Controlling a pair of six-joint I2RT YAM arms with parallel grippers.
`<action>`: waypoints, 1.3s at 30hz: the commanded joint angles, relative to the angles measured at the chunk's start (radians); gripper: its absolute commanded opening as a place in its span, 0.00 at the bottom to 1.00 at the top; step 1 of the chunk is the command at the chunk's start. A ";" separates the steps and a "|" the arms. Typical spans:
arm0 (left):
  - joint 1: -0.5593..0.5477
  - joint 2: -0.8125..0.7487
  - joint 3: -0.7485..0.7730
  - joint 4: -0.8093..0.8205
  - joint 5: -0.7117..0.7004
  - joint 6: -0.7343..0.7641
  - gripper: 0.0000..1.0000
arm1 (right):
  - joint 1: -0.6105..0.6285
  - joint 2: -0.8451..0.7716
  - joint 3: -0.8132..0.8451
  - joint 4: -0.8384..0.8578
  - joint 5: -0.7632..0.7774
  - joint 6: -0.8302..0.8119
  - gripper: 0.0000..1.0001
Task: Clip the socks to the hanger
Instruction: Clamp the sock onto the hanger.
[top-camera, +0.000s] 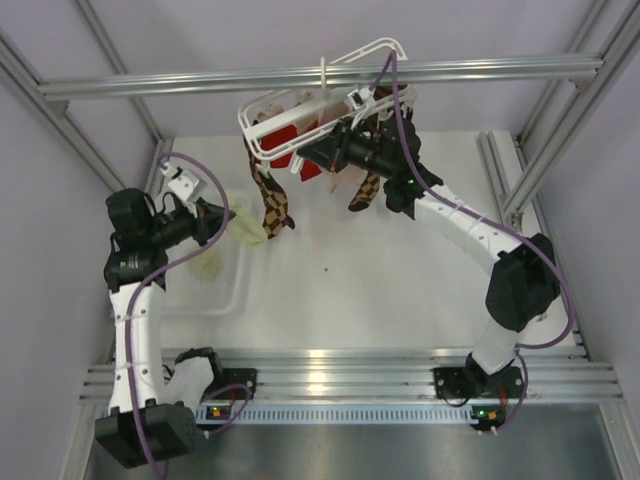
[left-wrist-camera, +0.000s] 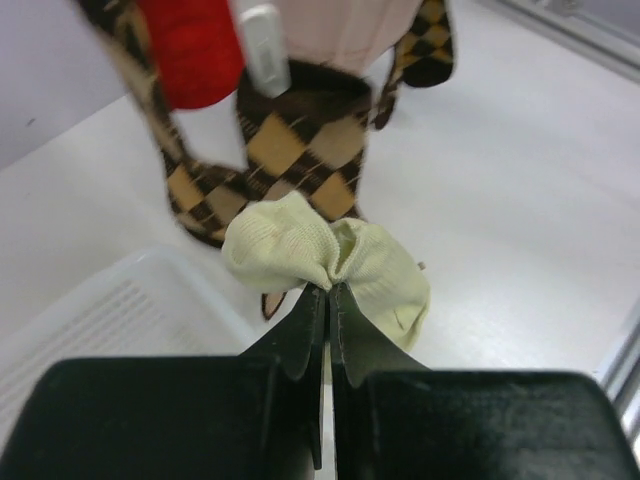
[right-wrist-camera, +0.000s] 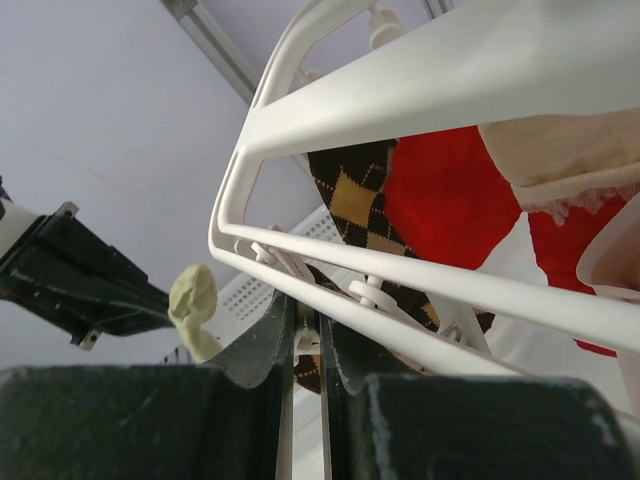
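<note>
A pale cream-yellow sock (left-wrist-camera: 330, 250) is bunched between the tips of my left gripper (left-wrist-camera: 329, 290), which is shut on it. From above, that sock (top-camera: 248, 232) hangs just left of the dangling argyle socks. A second pale sock (top-camera: 206, 266) lies in the clear bin. The white hanger (top-camera: 300, 112) hangs by its hook from the crossbar, tilted. My right gripper (right-wrist-camera: 308, 325) is shut on a small white clip under the hanger's frame (right-wrist-camera: 420, 280). The held sock (right-wrist-camera: 193, 298) also shows in the right wrist view, to the left of the frame and apart from it.
Brown argyle socks (top-camera: 272, 205), red socks (top-camera: 285, 140) and a pinkish sock (left-wrist-camera: 340, 25) hang clipped to the hanger. A clear plastic bin (top-camera: 225, 295) sits at the table's left. An aluminium crossbar (top-camera: 480, 70) and frame posts surround the workspace.
</note>
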 joint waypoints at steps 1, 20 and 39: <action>-0.164 -0.031 -0.024 0.136 0.016 -0.155 0.00 | -0.021 -0.046 0.025 0.015 0.041 0.050 0.00; -0.694 0.140 -0.032 0.568 -0.692 -0.221 0.00 | -0.049 -0.070 0.014 0.002 -0.020 0.189 0.00; -0.694 0.153 -0.040 0.646 -0.650 -0.262 0.00 | -0.064 -0.075 -0.003 -0.028 0.013 0.228 0.00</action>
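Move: The open end of the sock held by the left gripper is meant for the white clip on the hanger's near edge, about 8 cm ahead, 16 cm to the right and 4 cm above that gripper. The checkered sock hangs some 10 cm right, 4 cm ahead and 5 cm lower; the red sock hangs roughly 14 cm ahead and 15 cm right, about level. The right gripper already pinches the clip, whose middle is about 3 cm below its fingertips. Swing the left gripper, keeping its pinch on the pale yellow sock, some 14 cm right, easing back a little at first, then push about 8 cm forward towards the clip; turn the fingers clockwise and back again on the way, and finish slowly, tipping them slightly up. Keep the right gripper shut on the clip, rolling it about 10 degrees and easing it a centimetre or so back and right. ##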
